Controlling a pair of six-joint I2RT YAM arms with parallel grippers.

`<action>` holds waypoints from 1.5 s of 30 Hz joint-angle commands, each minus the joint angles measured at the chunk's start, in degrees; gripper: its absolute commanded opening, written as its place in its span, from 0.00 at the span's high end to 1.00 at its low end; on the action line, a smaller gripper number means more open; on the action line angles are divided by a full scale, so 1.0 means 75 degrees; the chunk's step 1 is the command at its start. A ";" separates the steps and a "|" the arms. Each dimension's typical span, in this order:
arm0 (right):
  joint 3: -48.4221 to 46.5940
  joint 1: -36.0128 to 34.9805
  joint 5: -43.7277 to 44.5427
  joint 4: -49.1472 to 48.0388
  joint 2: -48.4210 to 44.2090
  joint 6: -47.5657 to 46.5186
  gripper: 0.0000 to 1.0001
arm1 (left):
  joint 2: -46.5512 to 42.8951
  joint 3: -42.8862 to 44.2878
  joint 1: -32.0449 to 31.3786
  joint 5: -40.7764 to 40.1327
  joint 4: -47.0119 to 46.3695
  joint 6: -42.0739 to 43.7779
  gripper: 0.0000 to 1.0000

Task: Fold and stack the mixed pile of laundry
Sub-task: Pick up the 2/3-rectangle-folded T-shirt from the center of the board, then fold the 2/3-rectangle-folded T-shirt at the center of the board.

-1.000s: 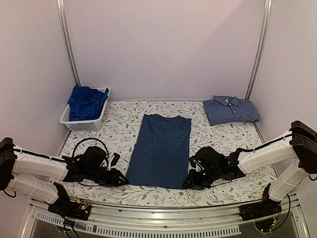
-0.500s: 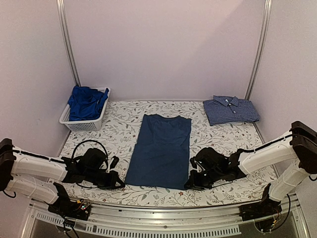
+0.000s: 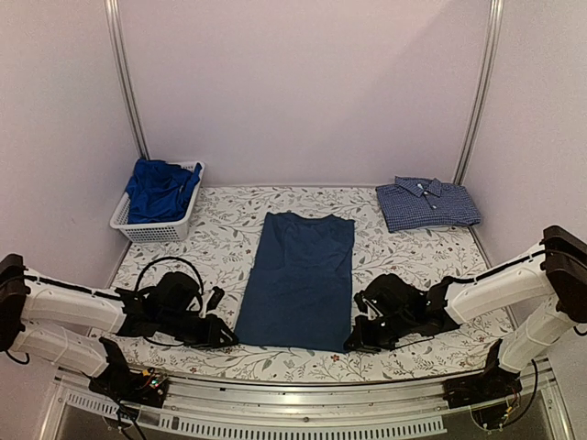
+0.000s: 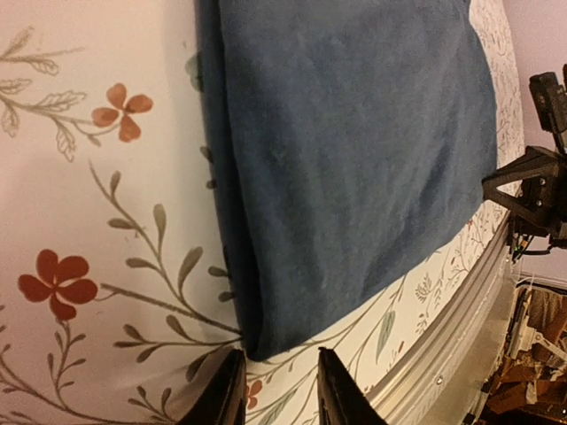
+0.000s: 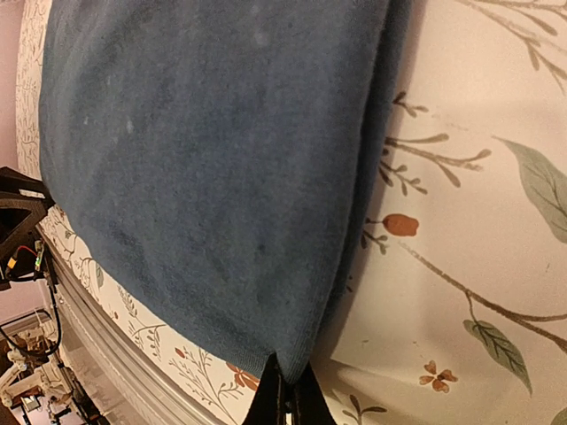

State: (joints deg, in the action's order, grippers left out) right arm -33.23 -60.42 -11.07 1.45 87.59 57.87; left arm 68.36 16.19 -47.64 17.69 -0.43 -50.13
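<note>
The dark navy T-shirt (image 3: 298, 280) lies folded into a long strip in the middle of the floral table. My left gripper (image 3: 223, 337) sits low at its near left corner. In the left wrist view that gripper (image 4: 279, 394) is open, and the shirt's corner (image 4: 261, 341) lies just beyond the fingertips with nothing between them. My right gripper (image 3: 353, 343) is at the near right corner. The right wrist view shows it (image 5: 285, 398) shut, pinching the T-shirt's hem corner (image 5: 301, 359). The bright royal-blue garment (image 3: 158, 188) lies in the basket. The checked shirt (image 3: 426, 203) lies folded at the back right.
The white mesh basket (image 3: 156, 227) stands at the back left by the wall. The metal rail of the table's near edge (image 3: 293, 403) runs just on the near side of both grippers. The floral cloth (image 3: 220, 238) lies bare on either side of the T-shirt.
My right gripper has closed on the T-shirt's near right corner. My left gripper has stayed part open at the near left corner, which has shifted slightly.
</note>
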 commanded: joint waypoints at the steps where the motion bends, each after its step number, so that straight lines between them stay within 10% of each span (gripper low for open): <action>1: 0.0316 -0.0065 0.0011 0.0849 0.0133 -0.0025 1.00 | 0.0592 0.0063 -0.0082 -0.0177 0.0217 0.0259 0.72; 9: 0.0338 -0.0073 0.0009 0.0936 0.0003 -0.0007 1.00 | 0.0823 0.0232 -0.0222 -0.0056 0.0228 0.0336 1.00; 20: -0.0120 -0.0190 0.0226 0.1790 -0.1038 0.0097 1.00 | -0.0230 0.1101 -0.1028 -0.0772 0.1663 0.0110 1.00; 27: -0.0413 0.1223 0.0205 0.2047 -0.1699 -0.0574 1.00 | 0.0140 0.2574 0.0073 -0.0981 0.2079 0.0962 1.00; 45: -0.5821 0.4358 -0.0572 0.2465 0.2809 -0.4590 1.00 | 0.4597 0.6691 0.2554 -0.0604 0.1077 0.2884 1.00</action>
State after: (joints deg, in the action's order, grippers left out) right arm -70.15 -30.65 -14.15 18.68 100.27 30.65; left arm 96.07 60.97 -30.79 12.64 10.44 -32.23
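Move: The T-shirt's near-left corner sits right at the left fingertips, about 1 cm ahead, 1 cm right and 1 cm down; those fingers are still parted. The right fingers already hold the near-right corner. The T-shirt's collar edge is some 37 cm ahead and 8 cm left of the right hand. The checked shirt lies about 40 cm ahead and 27 cm right of that hand; the basket, some 38 cm ahead and 27 cm left of the left hand. Close the left gripper on the T-shirt's near-left corner while the right keeps its pinch on the other. Ease both hands back about 2 cm, then lift and sweep them together, drifting slightly right, towards the collar edge, ending some 23 cm forward of the start and 10 cm higher, fingers tilting forward nearly 20 degrees. ##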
